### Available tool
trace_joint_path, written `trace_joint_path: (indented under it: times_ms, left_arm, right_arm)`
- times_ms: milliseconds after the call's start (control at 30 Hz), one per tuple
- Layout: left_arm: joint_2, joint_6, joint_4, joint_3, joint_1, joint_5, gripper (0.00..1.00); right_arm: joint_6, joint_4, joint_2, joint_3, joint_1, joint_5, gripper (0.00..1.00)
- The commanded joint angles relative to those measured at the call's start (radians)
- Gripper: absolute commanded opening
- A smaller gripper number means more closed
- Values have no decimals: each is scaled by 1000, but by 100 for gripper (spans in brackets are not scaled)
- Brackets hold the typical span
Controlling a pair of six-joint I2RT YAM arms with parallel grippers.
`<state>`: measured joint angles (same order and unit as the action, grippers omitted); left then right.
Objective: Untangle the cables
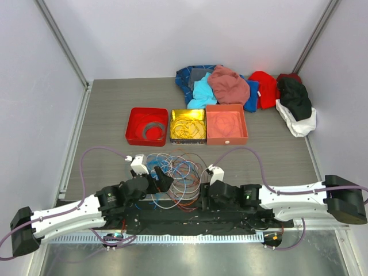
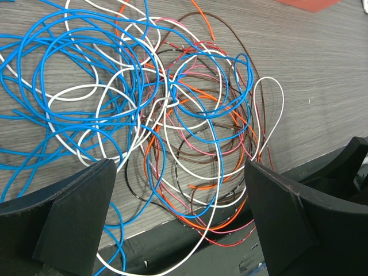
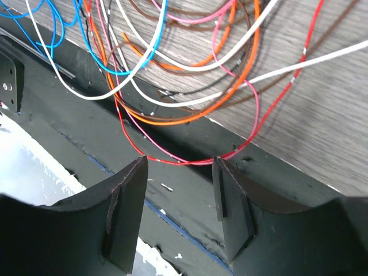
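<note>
The cables [image 1: 179,172] lie in a loose tangle of blue, white, orange, pink, brown and red loops on the table, just ahead of both arms. My left gripper [image 1: 165,179] is open wide over the tangle's left side. In the left wrist view the cables [image 2: 184,115] spread beyond its tips [image 2: 181,198], and nothing sits between the fingers [image 2: 75,213]. My right gripper [image 1: 203,194] is open at the tangle's near right edge. In the right wrist view a red wire [image 3: 184,161] runs just past its tips [image 3: 179,172], over the black base plate.
A red tray [image 1: 131,123], a yellow tray [image 1: 188,111] holding light-coloured wire and a salmon tray [image 1: 244,123] stand in a row behind the tangle. A heap of coloured clothes [image 1: 230,86] lies at the back right. The black base plate [image 1: 172,218] borders the near edge.
</note>
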<state>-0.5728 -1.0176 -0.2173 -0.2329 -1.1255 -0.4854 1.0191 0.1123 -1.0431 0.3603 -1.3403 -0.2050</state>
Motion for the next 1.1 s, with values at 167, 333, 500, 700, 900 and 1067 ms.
trace_joint_path:
  times_ms: [167, 333, 500, 700, 900, 1067]
  left_arm:
    - [-9, -1, 24, -5, -2, -15, 99]
    - [-27, 7, 48, -5, -2, -18, 99]
    - [-59, 13, 41, -29, -2, -9, 99]
    - [-16, 16, 3, -29, -2, -18, 100]
    - [25, 11, -10, -16, -2, -28, 99]
    - [4, 13, -2, -19, -2, -25, 99]
  right_arm:
    - [41, 1, 54, -67, -7, 29, 57]
    - [35, -32, 38, -78, -8, -2, 57]
    - [27, -164, -61, -70, -7, -14, 58]
    - [9, -203, -117, -58, -8, -48, 57]
    - [-4, -206, -80, -54, -7, -152, 53]
    - [-27, -180, -61, -15, -7, -229, 23]
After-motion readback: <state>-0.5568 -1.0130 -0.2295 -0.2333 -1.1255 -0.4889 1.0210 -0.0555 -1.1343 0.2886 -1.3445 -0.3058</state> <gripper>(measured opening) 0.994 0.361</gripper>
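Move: The red cable's strand at the table's front edge lies just off the right fingertips, about 2 cm ahead, level sideways, some 3 cm below. The orange cable's loop is centred about 7 cm ahead of that hand and 6 cm to its left; the blue coil is about 12 cm ahead and 15 cm left, both some 4 cm below. From the left hand, the red strand is about 7 cm back, 15 cm right, 7 cm below. Right hand sinks about 3 cm, swinging right then left, edges forward and starts closing around the red cable. ##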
